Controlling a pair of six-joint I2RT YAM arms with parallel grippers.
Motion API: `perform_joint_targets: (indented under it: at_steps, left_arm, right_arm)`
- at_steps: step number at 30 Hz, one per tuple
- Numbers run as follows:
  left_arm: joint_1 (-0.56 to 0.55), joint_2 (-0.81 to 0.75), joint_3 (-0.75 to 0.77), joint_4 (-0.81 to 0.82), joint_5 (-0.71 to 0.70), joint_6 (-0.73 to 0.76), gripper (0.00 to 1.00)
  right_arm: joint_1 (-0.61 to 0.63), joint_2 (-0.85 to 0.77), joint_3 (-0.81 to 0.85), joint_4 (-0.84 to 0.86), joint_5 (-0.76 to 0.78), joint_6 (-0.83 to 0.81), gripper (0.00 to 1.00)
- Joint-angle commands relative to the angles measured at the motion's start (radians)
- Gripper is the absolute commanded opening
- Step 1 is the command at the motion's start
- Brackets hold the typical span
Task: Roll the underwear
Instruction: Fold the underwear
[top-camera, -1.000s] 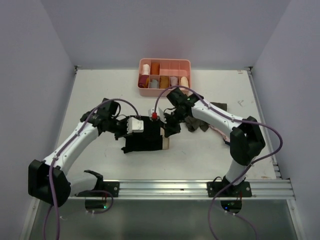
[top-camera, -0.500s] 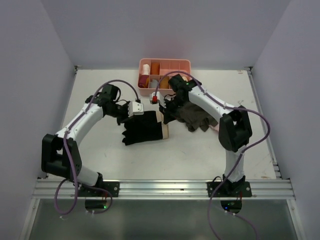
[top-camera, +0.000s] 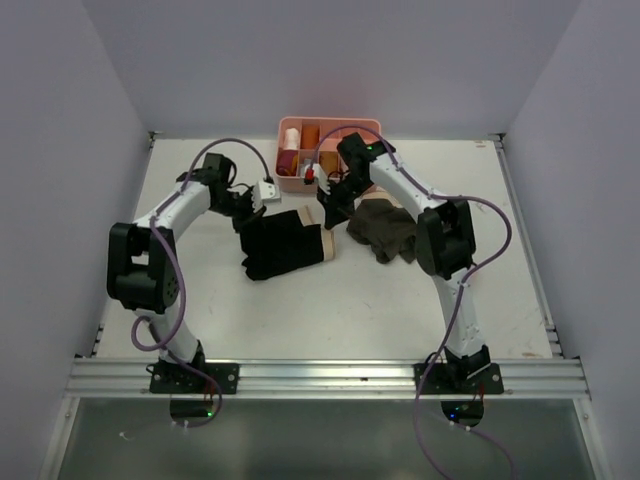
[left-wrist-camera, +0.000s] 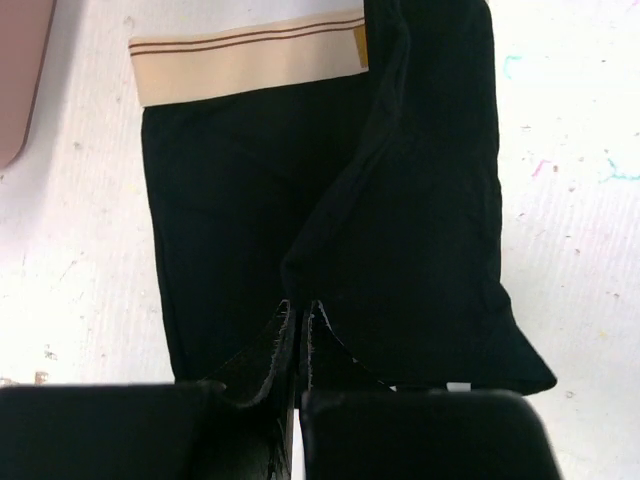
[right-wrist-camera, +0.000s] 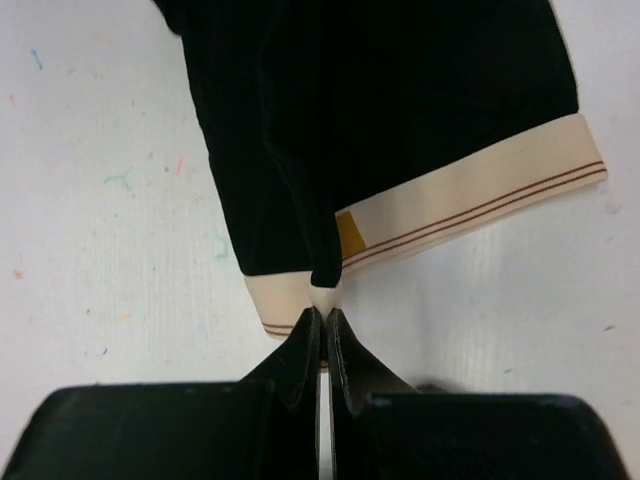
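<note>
The black underwear (top-camera: 283, 243) lies flat on the white table (top-camera: 350, 310), its beige waistband (top-camera: 328, 246) pointing right. One side is folded over the middle in the left wrist view, where the black cloth (left-wrist-camera: 240, 200) fills the middle of the frame. My left gripper (top-camera: 248, 213) is at the garment's far left corner, shut (left-wrist-camera: 300, 308) on a pinch of black cloth. My right gripper (top-camera: 327, 214) is partway along the waistband, shut (right-wrist-camera: 325, 305) on a fold of the waistband (right-wrist-camera: 470, 200) and the black cloth (right-wrist-camera: 400, 100).
A pink compartment tray (top-camera: 372, 126) with several rolled garments stands at the back, just behind both grippers. An olive-brown garment (top-camera: 385, 228) lies crumpled to the right of the underwear, under the right arm. Grey walls close the left and right sides.
Both arms have stretched away from their bases toward the tray, dragging the underwear with them toward the back of the table. Both grips have stayed shut.
</note>
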Motion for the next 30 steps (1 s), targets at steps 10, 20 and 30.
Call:
perform_joint_targets:
  at_steps: [10,20,30]
  left_arm:
    - [0.102,0.040,0.010,0.064,0.082,-0.027,0.00]
    - [0.147,0.014,-0.094,0.064,0.038,-0.107,0.00]
    - [0.211,0.044,-0.156,0.086,-0.045,-0.271,0.00]
  right_arm:
    - [0.004,0.064,0.231,0.108,-0.001,0.116,0.00]
    - [0.056,0.148,0.240,0.355,0.170,0.352,0.20]
    - [0.069,0.083,0.295,0.446,0.410,0.593,0.66]
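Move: Both closed hands already hold the black underwear about 6 cm above the table. From the right hand, the forward half of the waistband lies some 5 cm ahead and 5 cm left; the pink container is about 20 cm straight ahead and the grey-green garment roughly 14 cm to the right, level. The left hand's goal is bare table, about 7 cm left and 2 cm back; the folded underwear's middle is some 9 cm right and 3 cm back. Forward and to the left, the right hand carries its pinched waistband up about 3 cm, lowers it again and lets go, fingers opening as it travels on towards the container, about 13 cm in all, turning some 25 degrees clockwise. The left hand keeps its hold, first easing slightly forward, then pulling its end of the cloth left and down to the table, turning some 20 degrees counter-clockwise. ##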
